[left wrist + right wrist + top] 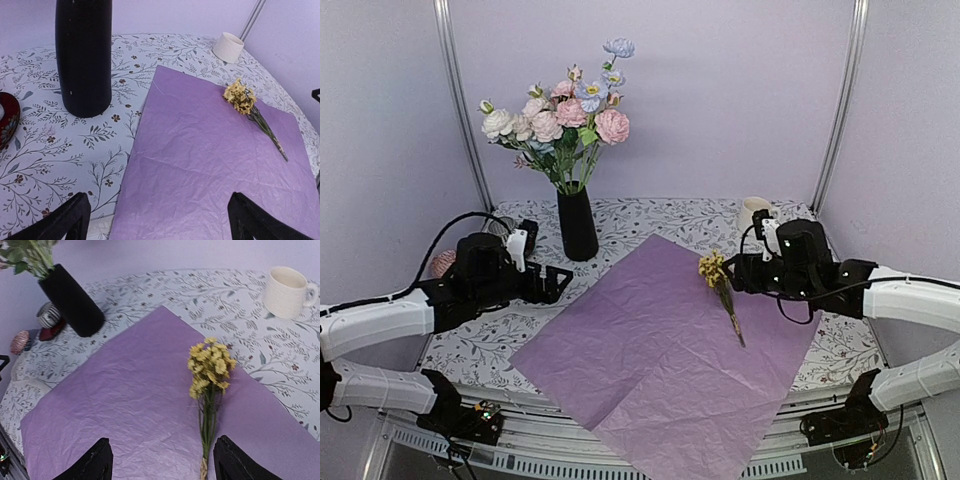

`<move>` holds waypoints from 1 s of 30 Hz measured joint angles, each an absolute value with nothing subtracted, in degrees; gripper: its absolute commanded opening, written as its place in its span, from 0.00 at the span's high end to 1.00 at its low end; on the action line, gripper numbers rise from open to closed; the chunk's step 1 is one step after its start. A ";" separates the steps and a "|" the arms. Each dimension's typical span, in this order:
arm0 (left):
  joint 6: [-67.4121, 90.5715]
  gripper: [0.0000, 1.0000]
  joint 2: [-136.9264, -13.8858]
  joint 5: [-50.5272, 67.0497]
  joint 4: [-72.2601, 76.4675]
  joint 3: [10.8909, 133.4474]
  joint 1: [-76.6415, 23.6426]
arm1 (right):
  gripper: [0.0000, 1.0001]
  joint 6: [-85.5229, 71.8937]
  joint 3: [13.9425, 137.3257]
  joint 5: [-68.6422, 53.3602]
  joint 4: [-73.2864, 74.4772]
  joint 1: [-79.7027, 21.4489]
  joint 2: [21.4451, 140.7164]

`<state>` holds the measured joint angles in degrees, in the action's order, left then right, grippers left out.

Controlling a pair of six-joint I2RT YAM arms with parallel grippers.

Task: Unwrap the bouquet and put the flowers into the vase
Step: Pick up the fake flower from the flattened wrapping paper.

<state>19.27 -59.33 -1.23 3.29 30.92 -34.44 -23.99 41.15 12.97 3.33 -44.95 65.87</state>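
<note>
The black vase (pixel 577 224) stands at the back left and holds pink, white and pale blue flowers (pixel 565 110). The bouquet's lilac paper (pixel 670 340) lies spread flat on the table. A small yellow bunch (pixel 720 285) lies on the paper's right part. My right gripper (pixel 730 272) hovers open well above the bunch; in the right wrist view the stems (pixel 209 415) run between its fingers (pixel 235 462), close to the right one. My left gripper (pixel 563 283) is wide open and empty over the paper's left edge (pixel 125 170), near the vase (pixel 82 55).
A cream mug (pixel 755 212) stands at the back right. A striped cup (pixel 48 315), a red dish (pixel 7 122) and a pink ball (pixel 442 262) sit left of the vase. The paper's near corner overhangs the table's front edge. Booth walls close in three sides.
</note>
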 measured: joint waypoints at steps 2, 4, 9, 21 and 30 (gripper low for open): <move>17.98 0.02 -61.45 -0.34 4.49 31.16 -34.48 | 0.32 -25.04 44.25 12.69 8.82 -43.51 68.38; 16.56 0.02 -63.22 0.01 5.69 31.62 -34.50 | 0.32 -25.96 47.57 11.88 14.02 -42.83 72.20; 12.21 0.02 -65.98 0.58 10.15 32.36 -34.50 | 0.35 -26.94 51.83 10.13 22.74 -42.70 82.15; 8.75 0.02 -67.09 3.81 22.28 26.15 -34.61 | 0.56 -27.38 53.95 9.04 29.45 -42.68 93.65; 8.36 0.02 -65.58 4.03 24.88 25.54 -34.61 | 0.70 -27.44 53.95 8.21 29.26 -42.68 96.79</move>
<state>8.36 -65.58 4.03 24.88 25.54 -34.61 -27.44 53.95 8.21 29.26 -42.68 96.79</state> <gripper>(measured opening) 0.981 0.359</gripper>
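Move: The fake flower lies on the flattened wrapping paper, its middle about 5 cm ahead of the right gripper, level sideways and some 18 cm below, with the bare stem end pointing back and to the right. From the same hand, the paper's middle is roughly 7 cm back and 13 cm left, and the white mug about 30 cm ahead and 12 cm right. From the left hand, the flower is some 6 cm ahead and 35 cm right, 16 cm lower. Drop the right gripper about 17 cm onto the lower stems, easing slightly back and right, while tilting the wrist some 45 degrees until the fingers point nearly straight down. Narrow the fingers to about half their starting gap so they straddle the taped stem end. Shift the empty, open left gripper about 3 cm right, tipping its fingers up a little. ##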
